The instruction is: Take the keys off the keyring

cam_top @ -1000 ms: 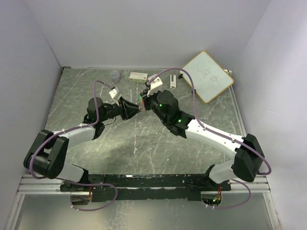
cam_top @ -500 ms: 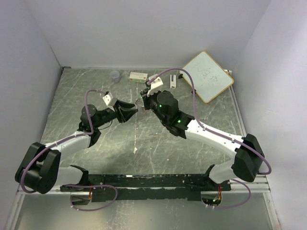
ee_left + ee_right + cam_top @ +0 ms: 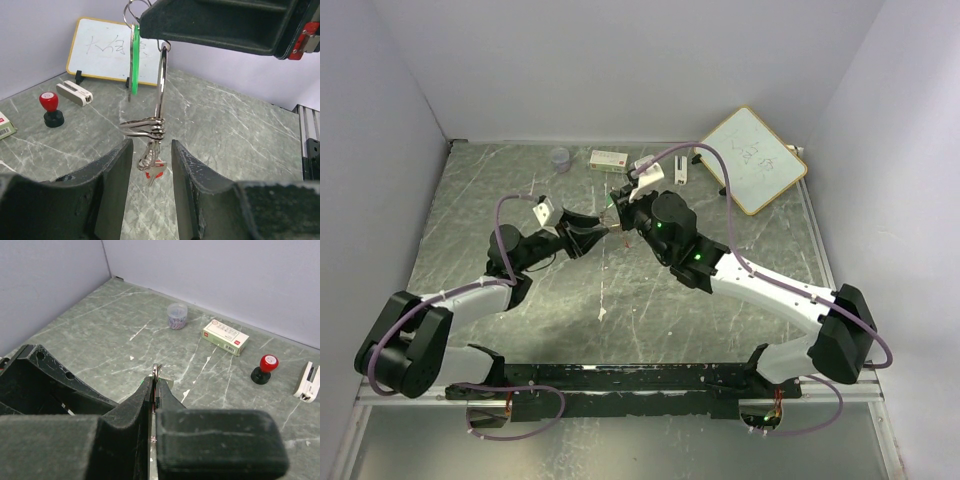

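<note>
In the left wrist view the keyring [image 3: 162,85] hangs from my right gripper [image 3: 150,22], which is shut on its top. A green key [image 3: 134,60] dangles beside the big silver ring, and coiled wire loops [image 3: 147,127] sit at its bottom. Below them a red key [image 3: 156,169] hangs between the fingers of my left gripper [image 3: 151,145], which is open and touches nothing. From above, the left gripper [image 3: 590,230] meets the right gripper [image 3: 618,207] at mid-table. The right wrist view shows only the ring's top [image 3: 156,371] poking above the closed fingertips.
A whiteboard [image 3: 752,158] leans at the back right. Along the back lie a white clip-like piece [image 3: 309,381], a black knob with a red top [image 3: 265,368], a white and green box [image 3: 226,336] and a clear round cup [image 3: 177,316].
The left gripper drew back to the left from the right gripper and opened wider, then moved back in around the hanging loops. The right gripper stayed shut and barely shifted.
</note>
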`<control>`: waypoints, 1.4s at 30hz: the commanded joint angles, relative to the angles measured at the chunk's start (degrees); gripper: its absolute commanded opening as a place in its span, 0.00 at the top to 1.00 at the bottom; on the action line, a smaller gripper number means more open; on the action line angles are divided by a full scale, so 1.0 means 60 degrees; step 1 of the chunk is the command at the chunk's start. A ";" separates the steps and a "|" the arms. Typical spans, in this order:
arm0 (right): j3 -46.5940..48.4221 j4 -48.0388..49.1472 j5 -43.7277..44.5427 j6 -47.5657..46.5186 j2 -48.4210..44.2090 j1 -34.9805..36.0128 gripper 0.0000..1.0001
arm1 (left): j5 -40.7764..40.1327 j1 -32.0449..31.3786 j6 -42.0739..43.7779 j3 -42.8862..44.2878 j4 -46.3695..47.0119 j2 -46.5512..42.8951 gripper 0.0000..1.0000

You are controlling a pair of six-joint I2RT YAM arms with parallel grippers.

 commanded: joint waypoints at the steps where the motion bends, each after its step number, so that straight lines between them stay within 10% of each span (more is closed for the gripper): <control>1: -0.0043 0.0512 -0.0019 0.0154 -0.0290 0.0097 1.00 | -0.0105 -0.0157 0.0036 -0.0100 0.0740 0.0104 0.52; 21: -0.0050 0.0574 -0.0294 0.0401 -0.0141 0.0285 1.00 | -0.0409 -0.0253 -0.0620 -0.0157 0.2617 0.0892 0.60; 28: -0.0059 0.0578 -0.0101 0.0242 -0.0141 0.0316 1.00 | -0.0247 -0.0252 -0.1138 0.0083 0.2365 0.1007 0.93; 42: -0.1268 0.1689 0.3372 -0.1489 -0.0667 0.0332 0.89 | -0.4801 -0.0317 0.2848 0.4102 -0.9094 -0.0840 0.93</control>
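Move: Just past the left fingertips hangs the keyring's coiled lower end, about 1 cm ahead, 2 cm to the right and 1 cm higher. From the left hand, the green key is some 2 cm ahead, 2 cm right and 6 cm up; the red key dangles about 4 cm right, level fore and aft, and 4 cm below. The right hand already holds the ring's top; that coil lies roughly 6 cm under it and 1 cm back. Edging about 1 cm right and up, the left hand shuts its half-open fingers on the keyring's coiled end, then carries it some 4 cm forward and 2 cm up, its left side rolling up and the hand turning counter-clockwise. The right hand, still on the green-key end, drifts a little left and back, then draws about 4 cm right and slightly forward, turning clockwise, fingers staying nearly shut. ##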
